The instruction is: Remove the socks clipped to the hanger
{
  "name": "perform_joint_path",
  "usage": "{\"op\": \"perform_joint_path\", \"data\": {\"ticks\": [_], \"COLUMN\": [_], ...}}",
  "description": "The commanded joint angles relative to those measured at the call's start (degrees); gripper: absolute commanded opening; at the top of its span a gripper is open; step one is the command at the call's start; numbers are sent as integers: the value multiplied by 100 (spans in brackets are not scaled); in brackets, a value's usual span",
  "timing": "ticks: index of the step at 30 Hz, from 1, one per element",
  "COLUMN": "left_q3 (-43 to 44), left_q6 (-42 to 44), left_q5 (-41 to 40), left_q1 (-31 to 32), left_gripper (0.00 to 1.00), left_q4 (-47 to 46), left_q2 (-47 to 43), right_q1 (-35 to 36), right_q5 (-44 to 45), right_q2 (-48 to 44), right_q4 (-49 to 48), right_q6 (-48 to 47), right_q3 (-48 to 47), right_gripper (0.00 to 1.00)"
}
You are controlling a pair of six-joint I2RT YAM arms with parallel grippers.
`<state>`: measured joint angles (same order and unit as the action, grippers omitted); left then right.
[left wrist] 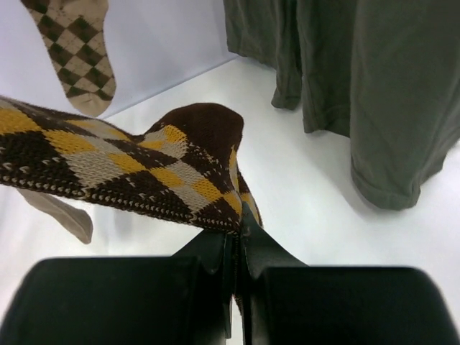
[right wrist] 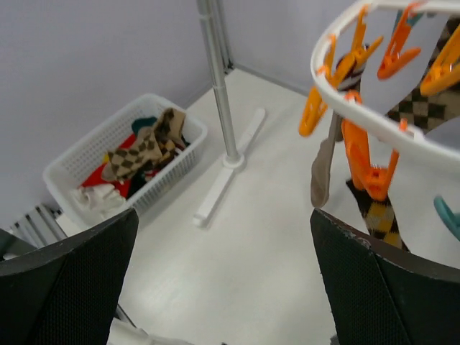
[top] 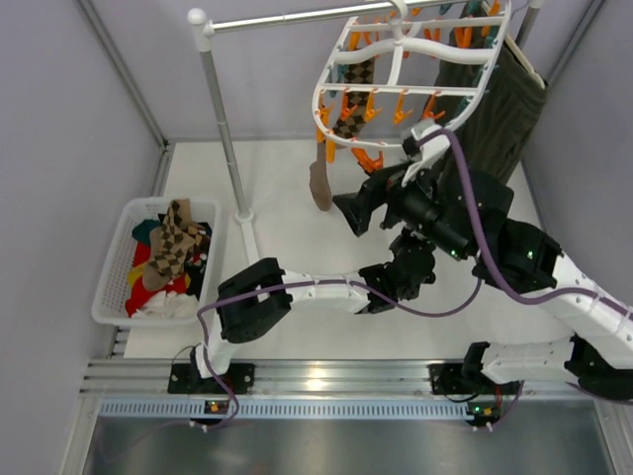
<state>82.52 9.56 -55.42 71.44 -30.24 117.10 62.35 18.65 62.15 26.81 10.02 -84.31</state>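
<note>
The white oval hanger (top: 413, 71) hangs from the rail with orange clips. An argyle sock (top: 353, 116) and a tan sock (top: 320, 184) hang clipped from its near-left rim. My left gripper (left wrist: 238, 224) is shut on the edge of a brown and yellow argyle sock (left wrist: 136, 164), which stretches away to the left. In the top view that gripper is hidden under the right arm. My right gripper (right wrist: 224, 253) stands wide open below the hanger's rim (right wrist: 343, 92), with nothing between its fingers (right wrist: 392, 287). An orange clip (right wrist: 368, 164) grips the brown and yellow sock (right wrist: 382, 220) just above the right finger.
A white basket (top: 115, 259) at the left holds several loose socks. The white rail stand's pole (top: 226, 129) and foot (top: 247, 237) rise between basket and hanger. A dark olive garment (top: 495, 109) hangs at the right, behind the hanger. Grey walls close both sides.
</note>
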Motion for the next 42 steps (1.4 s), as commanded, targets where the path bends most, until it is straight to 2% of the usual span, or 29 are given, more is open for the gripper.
{"op": "perform_joint_path", "data": {"ticks": [1,4,6,7,10,15,19,24,35,40,42], "left_q3": [343,423,458,475,502,555,546,546,432,370,318], "left_q6": [318,310,309,318,353,406,423,424,371,309,283], "left_q5": [-188,-206,-197,-215,-206,-180,-180,-119,31,84,101], "left_q1": [168,212,213,213,213,221,221,221,213,213,213], "left_gripper": [0,0,0,0,0,0,0,0,0,0,0], "left_q4": [-52,-52,-52,-61,-61,-61,-70,-70,-79,-79,-87], "left_q2": [111,129,147,164,208,226,190,155,103,68,24], "right_q1": [-21,58,163,207,366,498,498,489,129,14,6], "right_q5": [514,1437,2146,2377,3063,4223,4594,5181,5138,5464,5700], "right_q2": [525,1254,1562,1877,2423,2811,3285,3584,3866,3787,3630], "right_q4": [498,1510,1818,2106,2582,2514,2654,2374,2092,1627,1188], "right_q6": [-53,-149,-289,-334,-422,-650,-730,-940,-1274,-1424,-1617], "right_q3": [-1138,-1929,-2376,-2545,-3143,-3354,-3714,-3812,-3750,-3382,-3066], "right_gripper": [100,98,93,88,81,79,78,75,70,62,61]}}
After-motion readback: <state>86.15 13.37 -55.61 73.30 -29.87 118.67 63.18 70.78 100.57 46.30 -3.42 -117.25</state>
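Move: The orange clip holding the stretched argyle sock lies about 13 cm ahead of the right hand, level sideways and some 4 cm lower. The clip with the plain brown sock hangs roughly 7 cm left of it and 2 cm farther out; a checkered sock hangs about 11 cm beyond it, 3 cm to its left. From the left hand, gripping the sock, the clip is about 2 cm ahead, 12 cm left and 19 cm up. The right hand reaches about 12 cm forward to the sock's clip, swinging clockwise some 50 degrees, fingers partly closing. ##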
